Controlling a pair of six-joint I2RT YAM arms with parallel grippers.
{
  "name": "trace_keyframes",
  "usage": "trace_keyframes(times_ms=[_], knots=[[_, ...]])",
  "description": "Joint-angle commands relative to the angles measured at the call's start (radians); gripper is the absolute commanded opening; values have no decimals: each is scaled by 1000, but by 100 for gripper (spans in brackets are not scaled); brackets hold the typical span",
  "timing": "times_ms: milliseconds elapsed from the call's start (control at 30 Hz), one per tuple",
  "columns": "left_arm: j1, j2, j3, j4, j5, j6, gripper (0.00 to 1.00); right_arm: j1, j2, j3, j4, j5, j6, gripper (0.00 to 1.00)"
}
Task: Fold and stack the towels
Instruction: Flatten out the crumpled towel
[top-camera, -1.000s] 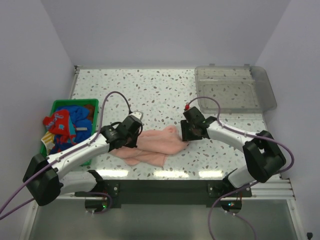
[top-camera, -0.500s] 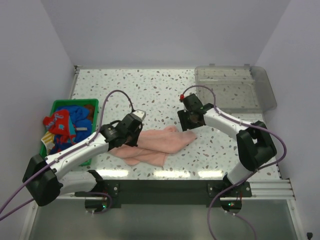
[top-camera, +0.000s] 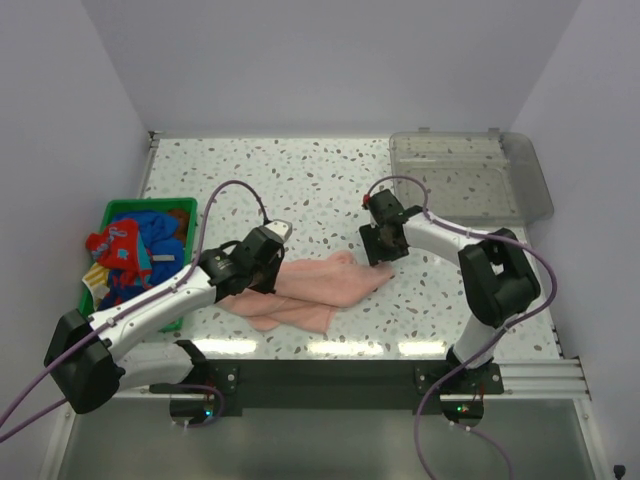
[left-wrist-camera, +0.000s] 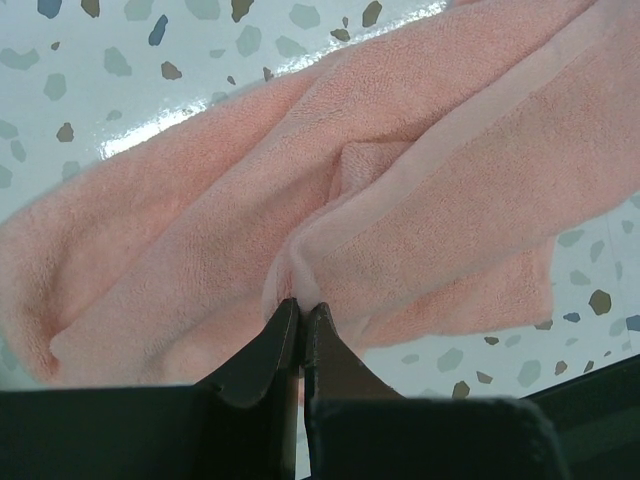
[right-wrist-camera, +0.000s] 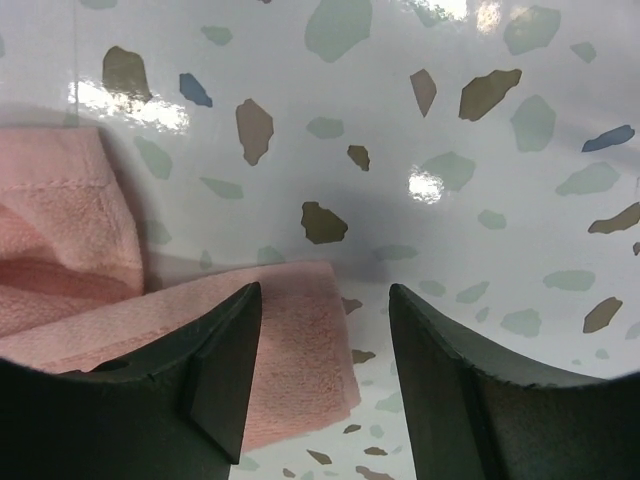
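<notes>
A salmon pink towel (top-camera: 318, 284) lies crumpled and partly folded on the speckled table (top-camera: 300, 180). My left gripper (top-camera: 263, 270) sits at the towel's left part. In the left wrist view the left gripper (left-wrist-camera: 302, 306) is shut on a raised fold of the pink towel (left-wrist-camera: 440, 170). My right gripper (top-camera: 385, 250) hovers over the towel's right corner. In the right wrist view the right gripper (right-wrist-camera: 323, 288) stands open, and the towel's corner (right-wrist-camera: 300, 340) lies between its fingers, not yet gripped. More towels (top-camera: 140, 250), blue and red-patterned, are heaped in the basket.
A green plastic basket (top-camera: 115, 210) stands at the table's left edge. A clear plastic tray (top-camera: 470, 180) sits at the back right. Purple cables loop above both arms. Bare speckled surface lies behind the towel and between the arms and the tray.
The right gripper has shifted slightly away from the arm bases and its jaws have widened. The towel's right corner now lies further right, flat on the table. The left gripper has hardly moved.
</notes>
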Motion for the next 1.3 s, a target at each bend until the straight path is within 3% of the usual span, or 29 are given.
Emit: trace_keyframes(times_ms=[0,167,267,367,400,500,733,933,1067,1167,1267], knots=[[5,-21,30,16,13,4,0,-3,40,0,36,8,6,57],[5,-22,30,16,11,1,0,-2,56,-16,28,-30,14,52],[5,-19,30,18,13,-3,0,-2,56,-20,5,-52,17,41],[5,-12,35,25,10,-6,0,-2,51,-37,-7,-69,18,23],[5,-9,39,29,7,-9,0,-2,37,-42,1,-67,23,12],[5,-6,58,29,-30,-25,0,-2,1,-20,-11,-44,20,0],[37,47,311,-19,-267,38,0,-11,-113,275,-111,29,6,0],[136,174,723,-7,-373,217,0,-32,-102,734,-166,52,9,0],[166,264,1089,25,-418,364,0,-43,-56,1093,-171,60,6,0],[164,294,1249,88,-421,469,0,-45,-41,1252,-142,54,-14,0],[166,266,1306,163,-394,538,0,-45,-88,1284,-75,43,-37,0]])
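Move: The towel's free right-hand corner lies almost straight below my open right hand, about 2 cm down and 1 cm to its left. A loose flap of the towel sits some 13 cm back and 16 cm left of that hand; the clear bin is about 22 cm ahead and 20 cm right. From my left hand, already pinching the towel's edge 10 cm up, that corner lies roughly 27 cm right, 10 cm ahead and 9 cm down. I dip my right hand about 1 cm onto the towel's corner, ease slightly left and shut the fingers on it while my left hand holds still. Then I swing both hands fast up and forward, the right rising some 50 cm, the left about 40 cm, both tipping from near-down towards forward, pinches kept. The right also rolls, its left side rising. ##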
